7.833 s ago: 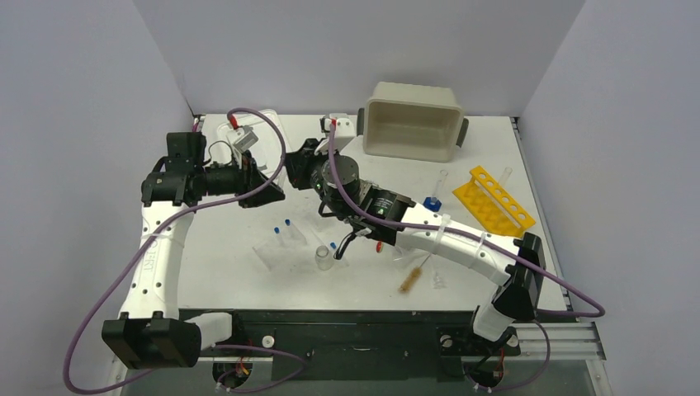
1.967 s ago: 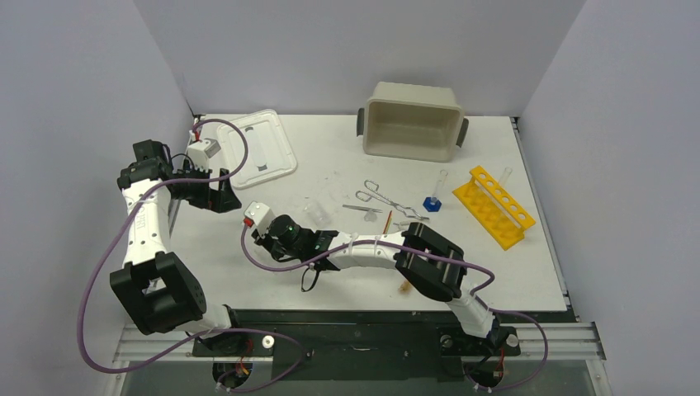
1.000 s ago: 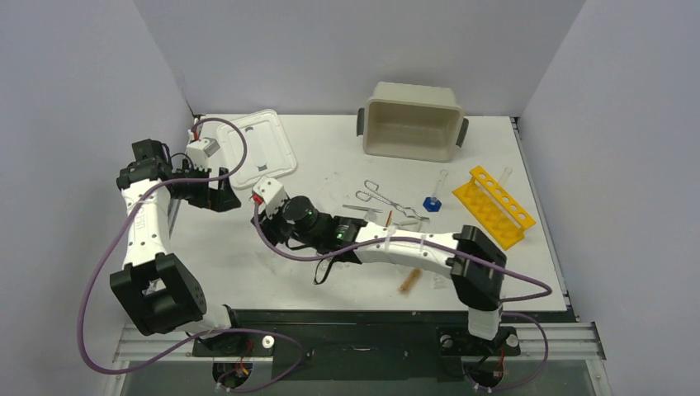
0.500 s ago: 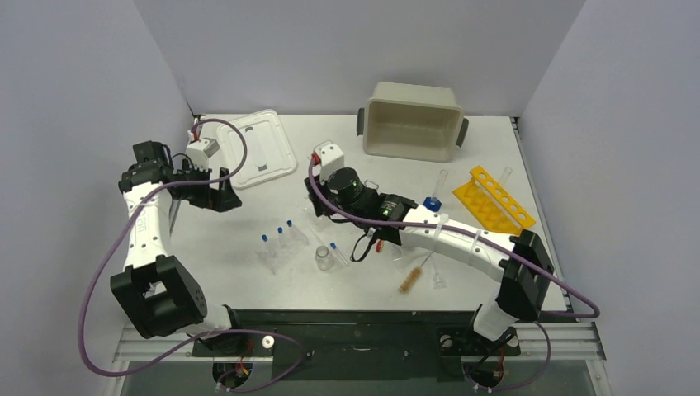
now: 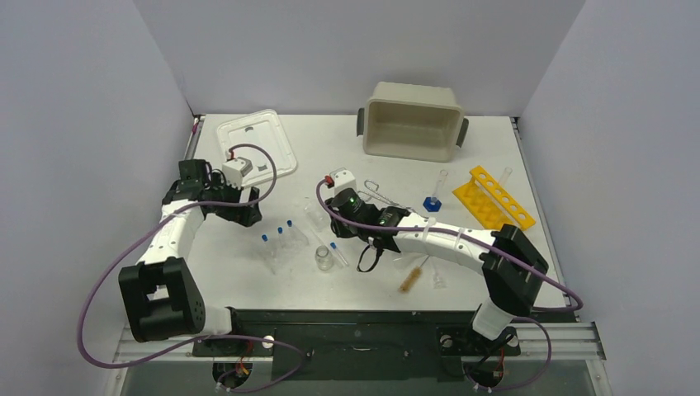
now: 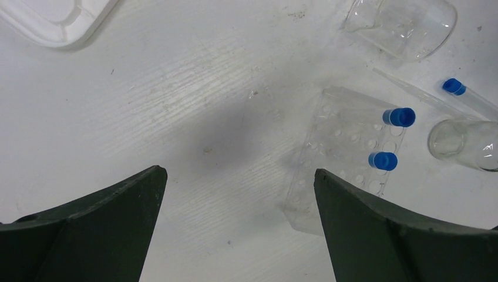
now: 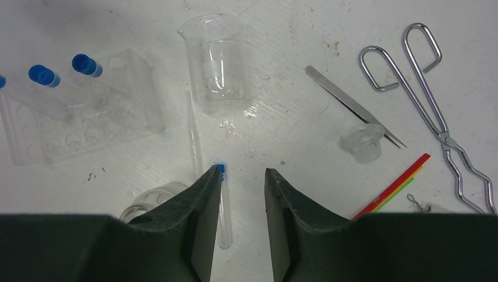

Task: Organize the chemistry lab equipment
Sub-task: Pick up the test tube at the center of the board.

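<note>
The chemistry lab equipment lies mid-table. A clear rack point(image 5: 276, 245) holds blue-capped tubes point(image 6: 399, 116). Near it are a glass beaker point(image 7: 216, 64), a vial point(image 5: 324, 258) and a thin pipette point(image 7: 192, 135). My right gripper point(image 7: 242, 171) hovers low over the table, open with a narrow gap and nothing in it. A loose blue-capped tube point(image 7: 223, 205) lies at its left finger. Tweezers point(image 7: 352, 106), wire forceps point(image 7: 434, 111), a small glass piece point(image 7: 363, 142) and a red-green spatula point(image 7: 392, 187) lie to the right. My left gripper point(image 6: 239, 171) stands wide open over bare table, left of the rack point(image 6: 346, 153).
The beige tub point(image 5: 411, 120) stands at the back, its white lid point(image 5: 254, 147) at the back left. A yellow tube rack point(image 5: 494, 206) sits on the right, with a blue-based piece point(image 5: 432, 202) beside it. A brown brush point(image 5: 411, 276) lies near the front edge.
My right arm has swung from the left part of the table to the middle, over the loose tube. My left arm has moved right from the table's left edge toward the clear rack.
</note>
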Robot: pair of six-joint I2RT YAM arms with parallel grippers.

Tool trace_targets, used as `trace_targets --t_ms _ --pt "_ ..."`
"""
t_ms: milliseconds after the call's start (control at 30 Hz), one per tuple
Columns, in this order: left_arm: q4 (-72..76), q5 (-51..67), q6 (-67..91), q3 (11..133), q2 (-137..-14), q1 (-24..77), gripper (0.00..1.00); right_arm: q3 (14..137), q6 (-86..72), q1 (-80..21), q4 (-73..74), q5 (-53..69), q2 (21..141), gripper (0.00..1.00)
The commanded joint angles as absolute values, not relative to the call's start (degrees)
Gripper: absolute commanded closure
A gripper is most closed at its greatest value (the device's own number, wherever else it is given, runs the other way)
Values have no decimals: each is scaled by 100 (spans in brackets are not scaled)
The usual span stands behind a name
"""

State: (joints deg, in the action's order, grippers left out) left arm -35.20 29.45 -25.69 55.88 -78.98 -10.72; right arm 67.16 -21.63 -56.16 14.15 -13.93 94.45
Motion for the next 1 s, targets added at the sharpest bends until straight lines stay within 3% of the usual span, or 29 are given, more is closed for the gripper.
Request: trace_targets --t_ms 0,800,967 --pt "-2779 2648 -2483 5399 -7943 -728 3 6587 -2407 -5567 1146 -1268 9501 70" --pt "-3141 2402 -2966 4904 -7756 -448 2 6368 -2520 -5616 922 -843 9955 74" --pt "-3248 2453 -2986 4883 -7574 -453 3 6478 -2405 -5726 954 -696 10080 68"
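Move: The capped test tube lies on the board almost under my right hand, about 12 cm down, 2 cm back and 1 cm left. The glass jar is some 5 cm left and 2 cm back of that hand, the clear pipette 4 cm ahead and 6 cm left, and the beaker about 10 cm ahead and 7 cm left. From my left hand the test tube is roughly 22 cm right and 6 cm back; the clear rack is nearer, about 9 cm right and 2 cm back. I sink my right hand about 6 cm towards the capped tube, easing back some 2 cm and tipping the wrist nearly 10 degrees further down, with a short slowing halfway. Its fingers stay part open, touching nothing yet. Meanwhile my open left hand drops about 4 cm towards the clear rack, swinging right first, then drawing slightly back. ##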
